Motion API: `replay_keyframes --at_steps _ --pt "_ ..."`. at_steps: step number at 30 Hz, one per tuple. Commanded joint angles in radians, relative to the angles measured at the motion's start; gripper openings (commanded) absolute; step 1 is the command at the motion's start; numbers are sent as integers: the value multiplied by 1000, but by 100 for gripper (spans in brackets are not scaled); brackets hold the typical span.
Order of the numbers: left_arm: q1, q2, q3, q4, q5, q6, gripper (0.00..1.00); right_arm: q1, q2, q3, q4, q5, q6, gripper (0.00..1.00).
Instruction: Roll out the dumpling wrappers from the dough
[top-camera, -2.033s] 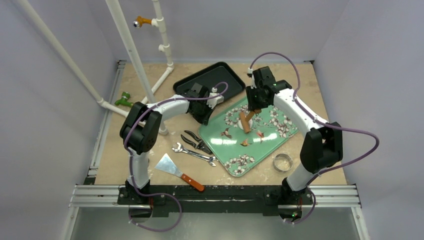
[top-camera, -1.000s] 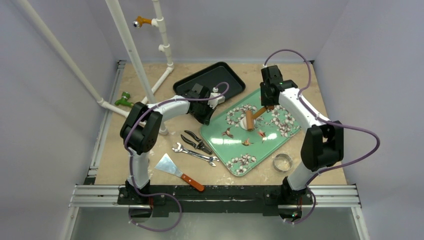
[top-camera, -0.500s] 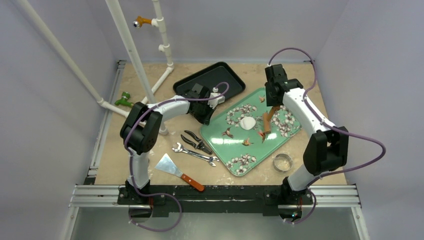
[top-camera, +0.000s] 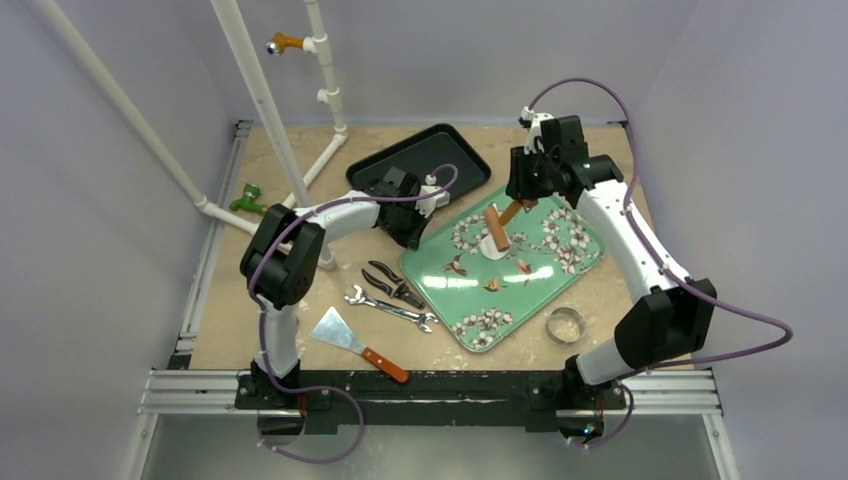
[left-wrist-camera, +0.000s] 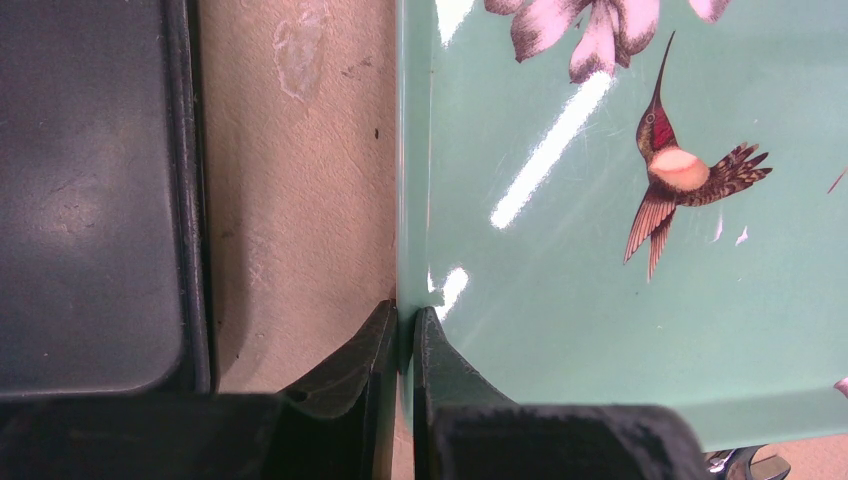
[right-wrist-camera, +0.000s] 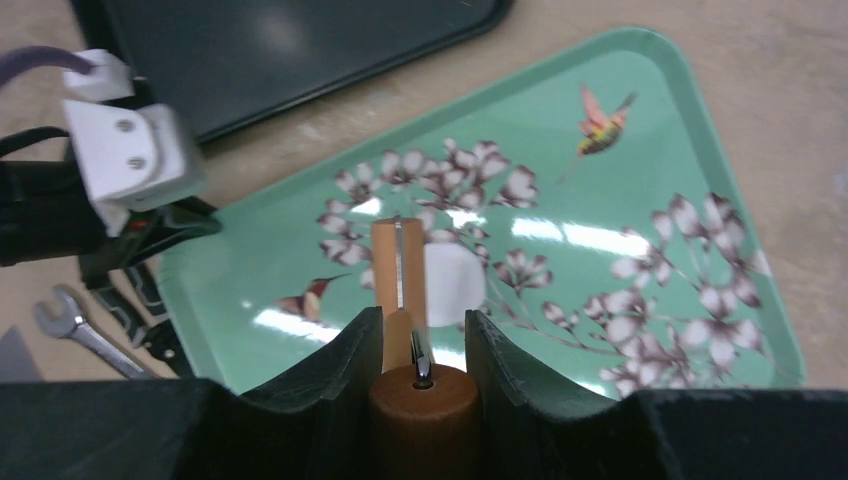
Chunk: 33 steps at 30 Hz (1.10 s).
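Observation:
A flat white dumpling wrapper (top-camera: 490, 251) (right-wrist-camera: 452, 285) lies mid-way on the green flowered tray (top-camera: 540, 275) (right-wrist-camera: 640, 150). My right gripper (top-camera: 522, 200) (right-wrist-camera: 422, 318) is shut on the brown handle of a wooden rolling pin (top-camera: 495, 230) (right-wrist-camera: 399, 265). The pin's roller is in the air above the wrapper and hides some of it. At the tray's left edge, my left gripper (top-camera: 413, 228) (left-wrist-camera: 404, 312) is shut on the tray's rim (left-wrist-camera: 410, 200), one finger inside and one outside.
A black tray (top-camera: 420, 160) (left-wrist-camera: 90, 190) sits behind and left of the green one. Pliers (top-camera: 392, 283), a wrench (top-camera: 388, 308) and a scraper (top-camera: 355, 343) lie front left. A metal ring cutter (top-camera: 565, 324) rests front right. White pipes (top-camera: 265, 110) rise at the left.
The right gripper has lifted the rolling pin and swung it back over the wrapper, which lay bare half a second ago. The left arm has held still.

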<state>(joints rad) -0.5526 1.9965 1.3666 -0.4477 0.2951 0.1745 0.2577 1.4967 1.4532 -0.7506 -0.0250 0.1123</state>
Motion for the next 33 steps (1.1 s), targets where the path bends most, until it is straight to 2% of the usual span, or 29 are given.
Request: replay_keyframes --at_steps 1,10,14,18,22,24,25,28,33 --pt "-1 10 -18 -5 -24 8 0 9 12 27 105 -207 33 0" --pt "0 10 -16 -7 -21 9 0 9 63 -44 166 -203 26 0" --pt "5 17 27 -73 85 47 2 9 69 -30 158 -201 55 0" --pt "8 -74 18 -80 211 113 40 9 63 -8 125 -214 104 0" --pt "9 -208 -22 -78 336 258 66 12 30 13 135 -282 158 0" --pt "8 -279 -43 -58 384 311 89 16 13 29 134 -295 181 0" --pt "9 -315 -50 -44 411 331 96 21 4 32 138 -302 194 0" --pt "9 -395 -63 26 495 359 100 43 -21 17 174 -320 243 0" --pt "5 -437 -119 388 603 200 100 84 -69 -13 255 -328 332 0"
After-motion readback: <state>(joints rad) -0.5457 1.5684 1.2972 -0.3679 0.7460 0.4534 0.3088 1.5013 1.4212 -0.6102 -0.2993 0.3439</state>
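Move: Some 18 cm to the left hand's right, about level fore and aft and 6 cm higher, hangs the roller's barrel; the dough lies beneath, 18 cm right. The black pan is about 18 cm ahead, the pliers roughly 9 cm back and 4 cm left. From the right hand, the dough is about 3 cm back, 5 cm left and 21 cm below; the barrel is 2 cm back, 4 cm left, 14 cm below. Letting go of the tray's rim after a short hold, the left hand opens wide, edges back 5 cm and shoots up nearly 20 cm, veering right and twisting towards the right hand. The right keeps its grip on the roller, swings it about 8 cm left, dipping 4 cm and rising again past its starting height, and rolls some 20 degrees, left side up. ##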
